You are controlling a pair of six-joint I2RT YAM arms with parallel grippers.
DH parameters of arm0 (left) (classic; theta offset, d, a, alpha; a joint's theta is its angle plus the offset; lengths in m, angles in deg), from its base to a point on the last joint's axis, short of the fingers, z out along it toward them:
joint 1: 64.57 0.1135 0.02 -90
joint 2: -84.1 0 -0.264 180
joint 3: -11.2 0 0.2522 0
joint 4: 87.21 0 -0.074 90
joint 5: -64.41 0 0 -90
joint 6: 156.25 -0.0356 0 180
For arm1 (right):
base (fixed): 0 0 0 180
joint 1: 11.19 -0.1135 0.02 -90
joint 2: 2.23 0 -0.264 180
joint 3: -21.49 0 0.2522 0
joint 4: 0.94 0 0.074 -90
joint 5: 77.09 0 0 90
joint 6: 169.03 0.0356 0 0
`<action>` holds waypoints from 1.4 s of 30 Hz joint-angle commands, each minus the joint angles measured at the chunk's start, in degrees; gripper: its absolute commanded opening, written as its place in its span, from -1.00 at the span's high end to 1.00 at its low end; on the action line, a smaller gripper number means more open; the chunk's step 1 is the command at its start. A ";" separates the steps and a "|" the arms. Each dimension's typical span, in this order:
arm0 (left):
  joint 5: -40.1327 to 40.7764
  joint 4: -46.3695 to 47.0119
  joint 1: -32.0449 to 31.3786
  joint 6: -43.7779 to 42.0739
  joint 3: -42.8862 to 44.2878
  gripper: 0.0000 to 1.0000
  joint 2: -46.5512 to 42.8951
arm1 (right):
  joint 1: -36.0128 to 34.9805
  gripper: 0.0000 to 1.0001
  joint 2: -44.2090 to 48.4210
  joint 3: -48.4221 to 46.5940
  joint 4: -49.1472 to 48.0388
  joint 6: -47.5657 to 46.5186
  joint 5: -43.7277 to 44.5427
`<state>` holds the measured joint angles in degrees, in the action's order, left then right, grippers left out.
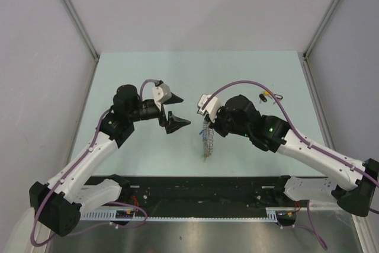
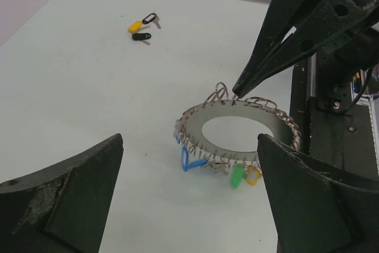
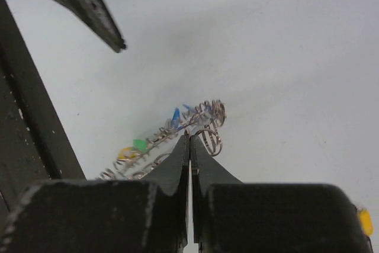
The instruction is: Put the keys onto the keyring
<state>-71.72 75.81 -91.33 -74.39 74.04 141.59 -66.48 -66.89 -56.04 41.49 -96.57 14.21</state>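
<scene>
The keyring (image 1: 206,141) is a grey ring strung with silver wire loops and small blue, green and yellow tags. My right gripper (image 1: 206,124) is shut on its upper edge and holds it tilted on edge, with the tags low by the table. It shows face-on in the left wrist view (image 2: 237,111) and edge-on in the right wrist view (image 3: 177,124), at my shut right gripper (image 3: 189,137). My left gripper (image 1: 177,122) is open and empty just left of the ring (image 2: 189,139). The yellow-tagged key (image 1: 270,93) and black-tagged key (image 1: 262,96) lie together at the far right (image 2: 135,26).
A black rail (image 1: 195,188) runs along the near table edge between the arm bases. White walls enclose the pale green table (image 1: 148,81) on three sides. The right gripper reaches to the ring from the upper right in the left wrist view.
</scene>
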 commanded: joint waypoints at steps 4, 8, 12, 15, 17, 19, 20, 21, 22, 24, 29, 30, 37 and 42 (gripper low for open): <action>-6.78 10.52 -1.10 0.32 -3.81 -0.89 2.36 | 1.76 1.00 -2.39 -2.50 -2.73 -9.00 -11.74; -6.34 10.61 -1.36 -0.38 -5.13 -0.89 3.32 | 3.42 1.00 -4.24 -2.50 -3.44 -10.06 -15.97; -4.07 11.84 -2.50 -0.03 -6.45 -0.90 3.59 | 5.89 1.00 -4.95 -2.24 -4.58 -10.15 -20.28; -3.62 12.71 -3.64 -1.00 -7.50 -0.87 3.50 | 7.47 1.00 -4.51 -1.98 -5.46 -9.88 -23.00; -3.97 13.76 -4.61 -1.26 -8.21 -0.78 3.94 | 7.82 1.00 -4.24 -1.89 -5.90 -9.88 -24.24; -3.70 14.12 -5.31 -1.18 -8.12 -0.77 4.38 | 8.18 1.00 -3.89 -1.89 -6.08 -9.97 -25.20; -3.79 14.12 -5.40 -1.17 -8.12 -0.76 4.90 | 8.26 1.00 -3.98 -1.80 -6.08 -9.97 -25.55; -3.79 14.12 -5.40 -1.17 -8.04 -0.76 4.99 | 8.44 1.00 -3.89 -1.71 -6.16 -10.06 -25.82; -3.79 14.04 -5.40 -1.44 -8.03 -0.72 5.17 | 8.44 1.00 -3.98 -1.62 -6.17 -10.06 -26.17; -4.14 14.12 -5.49 -1.88 -8.12 -0.68 5.26 | 8.62 1.00 -3.98 -1.54 -6.17 -10.15 -26.17; -4.23 14.30 -6.11 -3.55 -8.91 -0.61 5.17 | 8.71 1.00 -3.89 -1.45 -6.43 -10.23 -27.49; -4.15 14.21 -6.28 -3.81 -8.83 -0.56 5.43 | 8.71 1.00 -3.89 -1.45 -6.69 -10.32 -27.93; -5.99 13.51 -6.46 -5.21 -8.30 -0.26 6.40 | 8.71 1.00 -3.63 -1.45 -6.87 -10.85 -29.34; -7.83 11.93 -6.55 -5.57 -7.42 0.09 7.46 | 8.70 1.00 -3.63 -1.45 -6.78 -11.20 -29.51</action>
<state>-76.20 87.87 -97.37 -77.76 65.76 148.39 -57.93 -72.51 -56.04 38.14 -106.73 -13.60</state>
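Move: The right gripper has the keyring hanging from its shut fingertips, the ring's middle some 4 cm below them and 2 cm back. From the open left gripper that middle lies about 8 cm to the right, 4 cm back and 7 cm below; the right fingertips are about 8 cm right, 2 cm back and 3 cm below. For the right gripper, the left one waits about 8 cm left, 2 cm ahead and 3 cm above. Bring the left gripper down about 6 cm, right some 4 cm and a little back, to the keyring's upper rim beside the right fingertips, closing its wide-open fingers to about half. Keep the ring pinched in the right gripper; dip, then rise half way back, while shifting it left about 3 cm towards the left fingers and turning it some 20 degrees counter-clockwise. ##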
